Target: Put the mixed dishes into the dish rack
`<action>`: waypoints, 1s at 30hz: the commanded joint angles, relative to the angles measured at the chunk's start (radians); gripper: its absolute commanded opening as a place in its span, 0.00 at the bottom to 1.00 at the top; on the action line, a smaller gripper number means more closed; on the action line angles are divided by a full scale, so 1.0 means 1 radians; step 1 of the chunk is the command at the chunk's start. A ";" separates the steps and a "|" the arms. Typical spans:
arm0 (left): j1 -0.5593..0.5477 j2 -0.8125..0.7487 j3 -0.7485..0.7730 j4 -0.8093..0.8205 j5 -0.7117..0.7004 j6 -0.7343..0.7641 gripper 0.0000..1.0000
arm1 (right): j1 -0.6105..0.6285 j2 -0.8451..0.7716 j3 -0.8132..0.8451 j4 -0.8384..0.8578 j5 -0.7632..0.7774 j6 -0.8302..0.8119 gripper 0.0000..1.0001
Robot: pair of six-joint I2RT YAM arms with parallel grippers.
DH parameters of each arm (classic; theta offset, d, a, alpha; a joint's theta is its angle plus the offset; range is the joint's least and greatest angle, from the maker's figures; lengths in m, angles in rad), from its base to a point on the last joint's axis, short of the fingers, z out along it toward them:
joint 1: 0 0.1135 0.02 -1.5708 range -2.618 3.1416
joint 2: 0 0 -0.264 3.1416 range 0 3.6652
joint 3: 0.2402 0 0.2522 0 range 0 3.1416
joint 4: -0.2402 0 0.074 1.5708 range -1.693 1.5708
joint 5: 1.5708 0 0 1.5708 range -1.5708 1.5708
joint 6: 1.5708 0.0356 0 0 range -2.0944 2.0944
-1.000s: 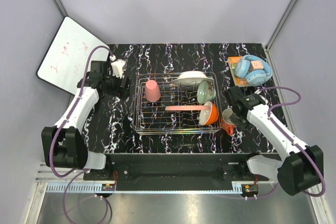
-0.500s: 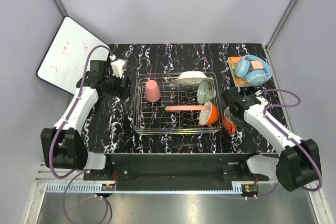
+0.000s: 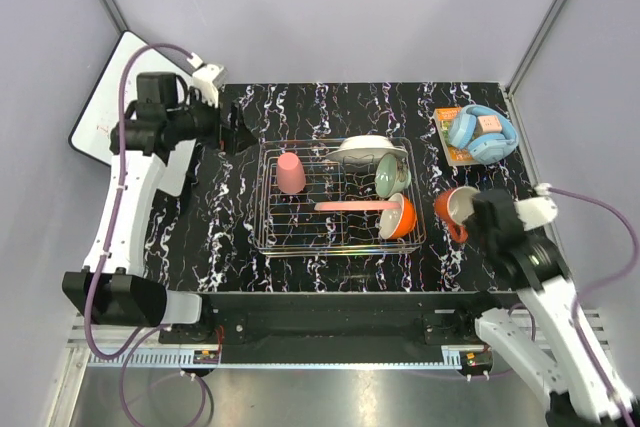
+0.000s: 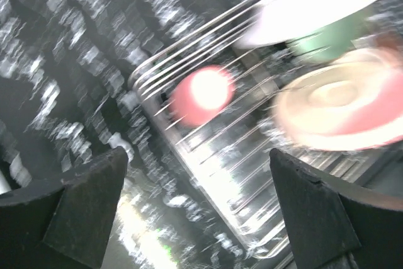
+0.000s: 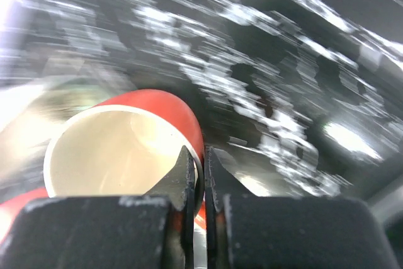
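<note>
The silver wire dish rack [image 3: 272, 237] stands mid-table and holds the small pink cup [image 3: 290, 173], white plate [image 3: 360, 149], mint-green bowl [image 3: 392, 175], pink plate [image 3: 350, 206] and orange bowl [image 3: 399, 217]. My right gripper [image 3: 474, 215] is shut on the rim of the orange handled mug [image 3: 453, 209], one finger inside and one outside, holding it lifted right of the rack; the mug [image 5: 119, 149] is left of centre in the right wrist view. My left gripper [image 3: 238, 137] is open and empty, raised by the rack's far left corner. The blurred left wrist view shows the rack [image 4: 208, 155], cup [image 4: 200, 94] and pink plate [image 4: 343, 108].
Light-blue headphones [image 3: 480, 133] lie on a small orange box at the back right. A white board [image 3: 118, 97] leans at the back left edge. Grey walls close in both sides and the back.
My right gripper closed on the mug's rim and lifted it up and to the right. My left arm rose and swung back toward the far left; its gripper is now near the rack's corner.
</note>
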 commanded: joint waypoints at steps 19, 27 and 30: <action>-0.039 0.189 0.326 -0.058 1.097 -0.303 0.99 | -0.002 0.216 0.113 1.443 -1.014 0.011 0.00; -0.054 0.205 0.305 -0.061 1.095 -0.273 0.99 | 0.012 0.408 0.093 1.749 -1.089 0.270 0.00; -0.063 0.223 0.346 -0.062 1.094 -0.271 0.99 | 0.030 0.467 0.120 1.763 -1.086 0.316 0.00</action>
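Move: My right hand already holds the orange mug by its rim, the mug's middle about 3 cm to that hand's left and 3 cm below. The open left gripper waits roughly 54 cm to its left, 14 ahead and 11 higher; between them, the orange bowl stands 14 cm left and 2 ahead, the green bowl 16 left and 14 ahead, both some 10 lower. From my left hand the mug is about 51 cm right, 14 back and 14 below; the pink cup is 10 right, level fore-and-aft, 21 below. I bring the mug up to my left hand in mid-air: my right hand, still pinching the rim, climbs first, then swings left over the dish rack and a little forward, about 24 cm left and 22 up, rolling until its fingers point left and forward. My left hand stays wide open, rises some 11 cm, comes 9 right and 7 back, and swivels to point level to the right, facing the mug's bottom. ##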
